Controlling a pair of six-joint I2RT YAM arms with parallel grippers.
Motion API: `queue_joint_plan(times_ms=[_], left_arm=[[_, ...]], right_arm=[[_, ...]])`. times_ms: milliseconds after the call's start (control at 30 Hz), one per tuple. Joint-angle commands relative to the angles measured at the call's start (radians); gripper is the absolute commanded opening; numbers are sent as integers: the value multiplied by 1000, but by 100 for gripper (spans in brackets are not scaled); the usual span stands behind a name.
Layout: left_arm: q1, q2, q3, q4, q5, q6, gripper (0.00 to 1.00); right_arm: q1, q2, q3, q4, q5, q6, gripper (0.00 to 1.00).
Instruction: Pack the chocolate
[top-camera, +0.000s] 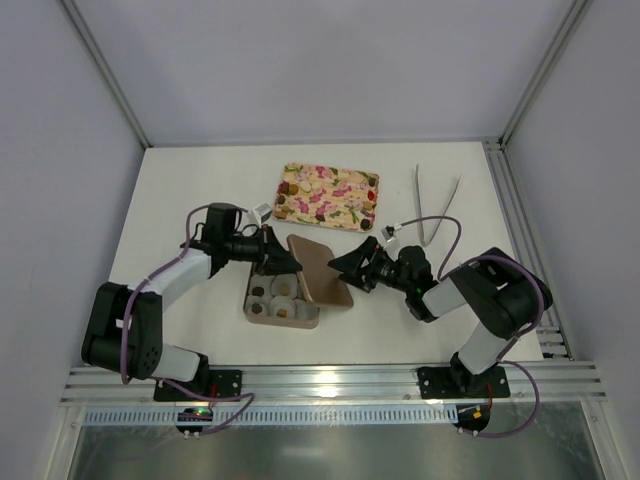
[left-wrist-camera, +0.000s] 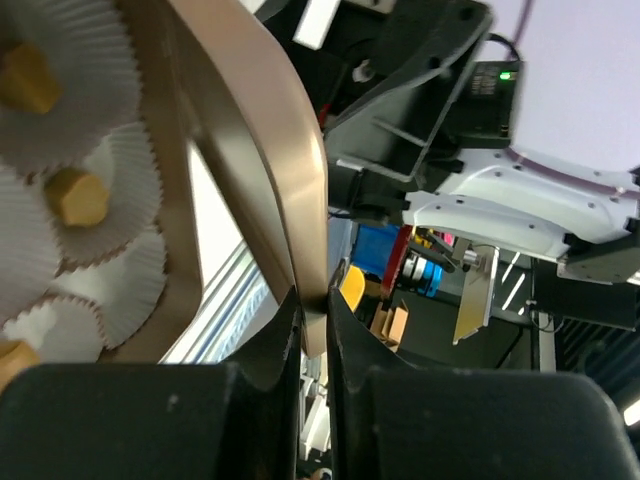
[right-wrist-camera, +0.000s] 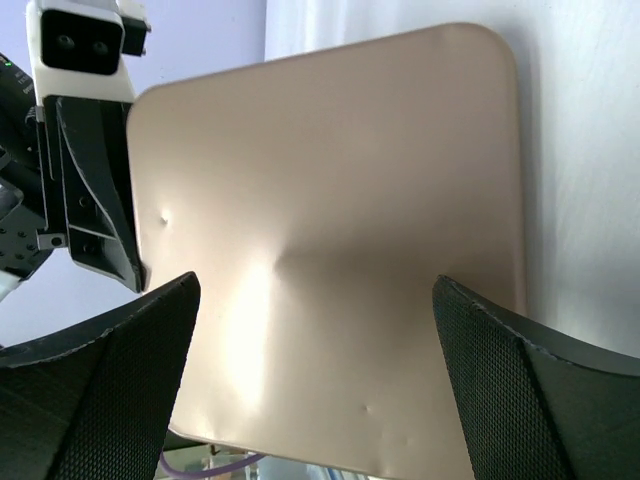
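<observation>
A tan box (top-camera: 283, 323) lies between the arms, with chocolate (top-camera: 283, 290) in white paper cups inside. In the left wrist view, golden-tan chocolate pieces (left-wrist-camera: 77, 196) sit in crinkled cups (left-wrist-camera: 120, 270). The box's tan lid (top-camera: 322, 270) stands tilted over the right side of the box. My left gripper (left-wrist-camera: 312, 300) is shut on the lid's edge (left-wrist-camera: 270, 150), reaching in from the left (top-camera: 283, 262). My right gripper (top-camera: 345, 268) is open on the lid's far side, and the lid's flat outer face (right-wrist-camera: 340, 220) fills the space between its fingers (right-wrist-camera: 315, 330).
A pink-and-cream floral tray (top-camera: 327, 196) lies behind the box. Metal tongs (top-camera: 437, 205) lie at the back right. An aluminium rail (top-camera: 330, 380) runs along the near edge and another (top-camera: 515, 210) along the right side.
</observation>
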Motion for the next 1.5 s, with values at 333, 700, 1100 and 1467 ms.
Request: queue_joint_plan(times_ms=[333, 700, 1100, 1467], left_arm=[[17, 30, 90, -453, -232, 323, 11], [17, 33, 146, -559, -361, 386, 30], [17, 27, 189, -632, -432, 421, 42], [15, -8, 251, -735, -508, 455, 54]], right_arm=[[71, -128, 80, -323, 114, -223, 98], [84, -152, 99, -387, 142, -258, 97], [89, -207, 138, -514, 177, -314, 98], [89, -205, 188, -599, 182, -355, 98]])
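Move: The left fingers still pinch the raised left edge of the lid. The box's middle lies about 4 cm to this hand's left, level fore and aft, some 13 cm below. The lid's middle is about 6 cm to this hand's right, 2 cm back and 5 cm lower; the chocolate sheet is some 22 cm ahead, 6 cm right. From the open right hand, the lid's middle is about 4 cm left, 2 cm back, near its height, and the box's middle 13 cm left, 3 cm back. Gripping the lid's edge at first, the left hand brings it down and left over the right side of the box, about 6 cm each way, fingers tipping some 30 degrees further downward; as the descent slows they open to about half and give up the pinch. The right hand stays by the lid, wide open, tipping its fingers down about 20 degrees and sinking roughly 2 cm. ##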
